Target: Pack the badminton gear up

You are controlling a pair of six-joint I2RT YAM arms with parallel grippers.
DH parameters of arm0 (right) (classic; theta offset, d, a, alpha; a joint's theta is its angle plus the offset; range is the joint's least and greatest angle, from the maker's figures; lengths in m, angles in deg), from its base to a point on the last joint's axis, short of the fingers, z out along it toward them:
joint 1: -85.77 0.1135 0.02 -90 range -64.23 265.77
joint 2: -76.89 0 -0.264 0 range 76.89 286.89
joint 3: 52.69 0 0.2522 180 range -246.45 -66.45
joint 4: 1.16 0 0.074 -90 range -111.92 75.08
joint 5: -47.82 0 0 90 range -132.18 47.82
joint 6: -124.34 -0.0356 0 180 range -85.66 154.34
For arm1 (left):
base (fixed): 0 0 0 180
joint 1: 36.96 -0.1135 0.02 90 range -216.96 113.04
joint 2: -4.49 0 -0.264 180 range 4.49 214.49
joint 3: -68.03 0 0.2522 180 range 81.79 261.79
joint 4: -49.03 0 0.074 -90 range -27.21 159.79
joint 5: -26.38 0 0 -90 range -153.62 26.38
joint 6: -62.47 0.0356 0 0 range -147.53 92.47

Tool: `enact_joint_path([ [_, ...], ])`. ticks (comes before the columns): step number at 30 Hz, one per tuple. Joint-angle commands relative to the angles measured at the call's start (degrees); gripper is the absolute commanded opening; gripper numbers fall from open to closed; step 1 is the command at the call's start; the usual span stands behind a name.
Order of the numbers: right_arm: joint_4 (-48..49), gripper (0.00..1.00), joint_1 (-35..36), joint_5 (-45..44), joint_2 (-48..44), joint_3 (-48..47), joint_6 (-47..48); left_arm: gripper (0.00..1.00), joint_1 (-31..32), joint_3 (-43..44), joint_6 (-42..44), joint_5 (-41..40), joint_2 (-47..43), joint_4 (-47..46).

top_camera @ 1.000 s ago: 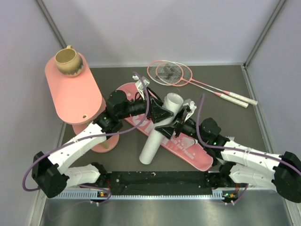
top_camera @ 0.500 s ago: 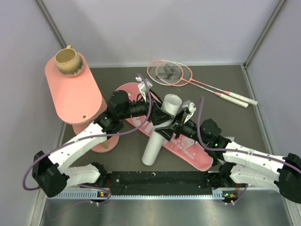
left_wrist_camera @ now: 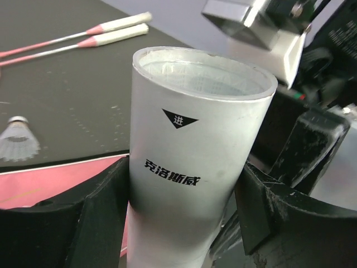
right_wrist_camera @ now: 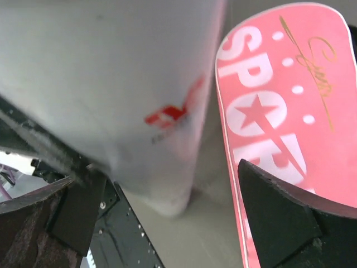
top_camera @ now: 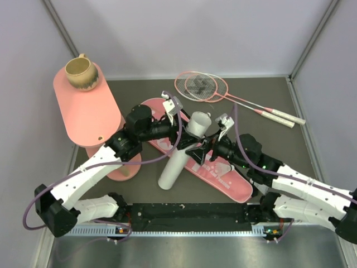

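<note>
The long white tube [top_camera: 179, 153] leans over the pink "SPORT" bag [top_camera: 226, 178], open end up. My left gripper [top_camera: 187, 135] is shut on the tube [left_wrist_camera: 195, 167] just below its rim, both pads against its sides. My right gripper [top_camera: 202, 149] is open around the tube's lower part [right_wrist_camera: 111, 84]: its left finger [right_wrist_camera: 56, 215] is beside the tube and its right finger [right_wrist_camera: 290, 223] stands well apart, over the bag [right_wrist_camera: 279, 111]. Two pink rackets [top_camera: 201, 86] lie at the back right. A white shuttlecock [left_wrist_camera: 17, 139] rests on the table past the bag.
A pink oval tiered table [top_camera: 86, 111] stands at the left with a tan mug [top_camera: 81, 72] on top. Racket handles [top_camera: 281, 116] reach toward the right wall. A black strip [top_camera: 189, 215] runs along the near edge between the arm bases.
My right gripper opened and let go of the tube. My left gripper closed on the tube near its top. The tube moved left, its lower end swinging leftward.
</note>
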Motion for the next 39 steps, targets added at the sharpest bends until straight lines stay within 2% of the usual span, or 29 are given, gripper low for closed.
enact_joint_path([
  [1, -22.3, 0.99, 0.3, -6.1, -4.7, -6.0, 1.8, 0.38, 0.2, 2.9, 14.4, -3.2, -4.7, 8.2],
  [6, -35.9, 0.99, -0.6, -8.3, -13.1, -11.3, 6.3, 0.36, 0.2, 1.8, 21.8, -1.3, -7.4, 10.7],
  [9, -43.6, 0.95, -2.2, -9.2, -14.8, -19.1, 10.3, 0.35, 0.2, 0.5, 24.6, 0.5, -9.1, 10.5],
  [11, -46.2, 0.86, -2.6, -7.9, -14.2, -23.4, 11.0, 0.34, 0.2, -0.9, 25.7, 2.4, -10.3, 10.0],
  [15, -48.7, 0.74, -2.7, -1.2, -6.7, -36.5, 10.0, 0.31, 0.1, -3.9, 25.4, 4.6, -12.4, 5.8],
  [19, -49.1, 0.65, -2.8, 8.6, 0.3, -44.1, 8.2, 0.28, 0.2, -5.1, 24.7, 2.9, -12.6, 5.2],
  [21, -49.2, 0.54, -2.7, 12.8, 3.2, -46.9, 8.3, 0.27, 0.1, -6.0, 24.0, 1.9, -12.2, 4.5],
  [22, -49.2, 0.52, -2.6, 14.8, 5.8, -47.4, 8.1, 0.27, 0.2, -6.4, 23.2, 1.6, -12.0, 3.2],
  [25, -49.4, 0.46, -0.6, 12.9, 8.5, -48.6, 9.0, 0.27, 0.1, -6.9, 21.5, 0.9, -10.8, 2.2],
  [29, -49.1, 0.42, 1.0, 11.8, 9.7, -48.5, 9.5, 0.26, 0.2, -6.1, 20.3, -0.5, -9.4, 3.2],
  [34, -48.5, 0.34, 1.7, 11.1, 10.0, -46.3, 9.8, 0.25, 0.0, -5.9, 18.9, -0.6, -8.3, 3.1],
  [36, -48.2, 0.27, 1.8, 10.7, 9.6, -45.1, 9.5, 0.24, 0.0, -5.8, 18.5, -0.6, -7.9, 3.0],
  [39, -47.3, 0.24, 1.8, 10.5, 9.3, -43.2, 9.1, 0.23, -0.1, -5.7, 18.0, -0.3, -7.6, 2.7],
])
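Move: The open mouth of the white shuttlecock tube, which the left hand already holds, is what the wide-open right hand goes for: about 3 cm ahead, level sideways and some 10 cm above it. From the left hand the mouth is roughly 3 cm ahead, 3 cm right and 6 cm up. About 22 cm below the right hand, the pink bag's middle lies 10 cm ahead, the loose shuttlecock 25 cm ahead and 4 cm right, the shuttlecock on the bag 2 cm ahead and 14 cm right. The right fingertips come to straddle the tube's rim, one over the mouth, one outside: clear of the wall, the hand swings some 9 cm right, rises about 17 cm, then returns left and sinks 6 cm, closing to about a quarter open. The left keeps its grip, drawing the tube left and back, then easing slightly forward and down, its mouth tilted roughly 20 degrees back, a little less by the end. ##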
